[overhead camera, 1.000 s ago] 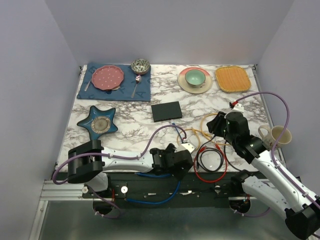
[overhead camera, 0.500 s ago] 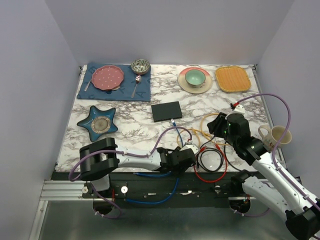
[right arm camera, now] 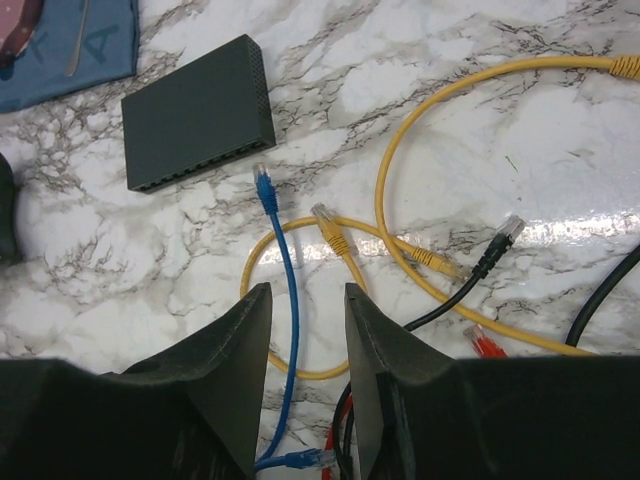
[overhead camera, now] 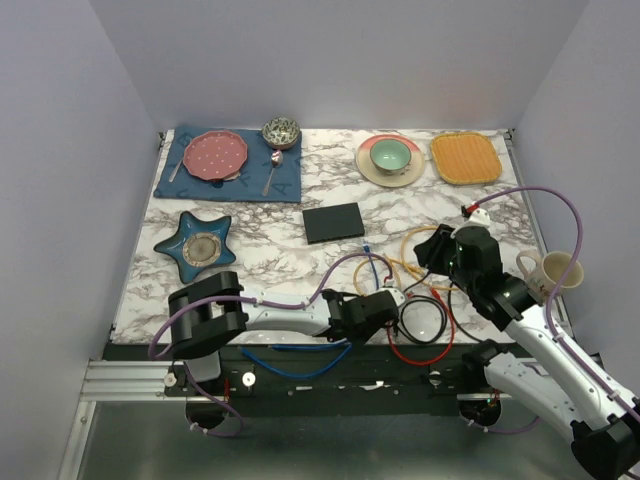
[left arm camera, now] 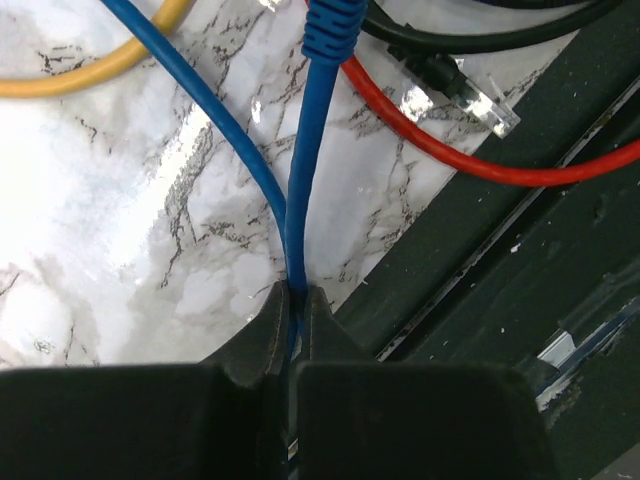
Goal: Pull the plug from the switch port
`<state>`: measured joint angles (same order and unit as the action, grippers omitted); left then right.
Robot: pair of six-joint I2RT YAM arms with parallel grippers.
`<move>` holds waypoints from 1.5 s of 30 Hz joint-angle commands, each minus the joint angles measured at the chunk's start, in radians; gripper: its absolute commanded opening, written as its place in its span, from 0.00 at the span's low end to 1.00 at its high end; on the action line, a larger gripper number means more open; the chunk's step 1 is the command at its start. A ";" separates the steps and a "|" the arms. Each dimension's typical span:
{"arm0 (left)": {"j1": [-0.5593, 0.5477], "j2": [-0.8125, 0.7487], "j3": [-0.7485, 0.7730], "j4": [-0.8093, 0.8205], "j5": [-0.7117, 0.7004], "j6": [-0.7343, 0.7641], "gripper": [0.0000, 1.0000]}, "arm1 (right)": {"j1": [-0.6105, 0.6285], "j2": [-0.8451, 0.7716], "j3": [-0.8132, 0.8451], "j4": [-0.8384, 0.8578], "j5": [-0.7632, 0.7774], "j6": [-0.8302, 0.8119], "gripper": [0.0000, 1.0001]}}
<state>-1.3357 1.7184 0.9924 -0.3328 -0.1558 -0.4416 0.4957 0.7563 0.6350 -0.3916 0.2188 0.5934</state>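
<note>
The switch, a flat black box, lies mid-table. The blue cable's plug lies on the marble just in front of the switch's socket edge, a small gap apart from it. My left gripper is low at the near table edge, shut on the blue cable, which runs out between its fingertips. My right gripper hovers open above the cables with nothing held; the blue cable on the table passes beneath its gap.
Yellow cable, black cable and red cable tangle beside the blue one. A blue star dish sits left, a mug right. Pink plate on blue mat, green cup and orange mat are at the back.
My left arm has swung right along the near edge and its jaws have shut on the blue cable. The blue plug has shifted right, off the switch's edge. The right arm stays put.
</note>
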 commanded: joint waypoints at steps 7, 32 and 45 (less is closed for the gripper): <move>0.116 0.098 0.428 0.072 -0.060 0.102 0.00 | -0.003 -0.115 0.210 -0.052 -0.006 -0.030 0.43; 0.259 0.646 1.096 0.115 0.354 -0.077 0.55 | -0.003 -0.207 0.273 -0.099 0.125 -0.066 0.44; 0.372 0.055 0.383 0.386 0.059 -0.170 0.99 | -0.003 -0.121 0.232 -0.029 0.116 -0.044 0.44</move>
<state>-1.0100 1.9923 1.5318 -0.0929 0.0330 -0.5491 0.4881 0.5930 0.8948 -0.4637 0.3698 0.5297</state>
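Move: The left gripper is already shut on the blue cables, low at the table's front edge. The clear spot where they are to go is about 18 cm ahead and 18 cm to its right. The black coil lies on the way, some 5 cm ahead and 12 cm right, and the yellow cable 18 cm ahead and 11 cm right. From the right gripper the spot is 2 cm ahead, 5 cm right and about 18 cm below. Keep the left gripper shut on the blue cables and lift them some 18 cm while sweeping forward and about 25 cm right over the black coil, fingers tilting out to the right. Then lower towards the spot beyond it, opening while easing back left, and rise clear. Meanwhile raise the empty right gripper out of the way, tilting it upward, swing it right, then partly back left and a little down. ##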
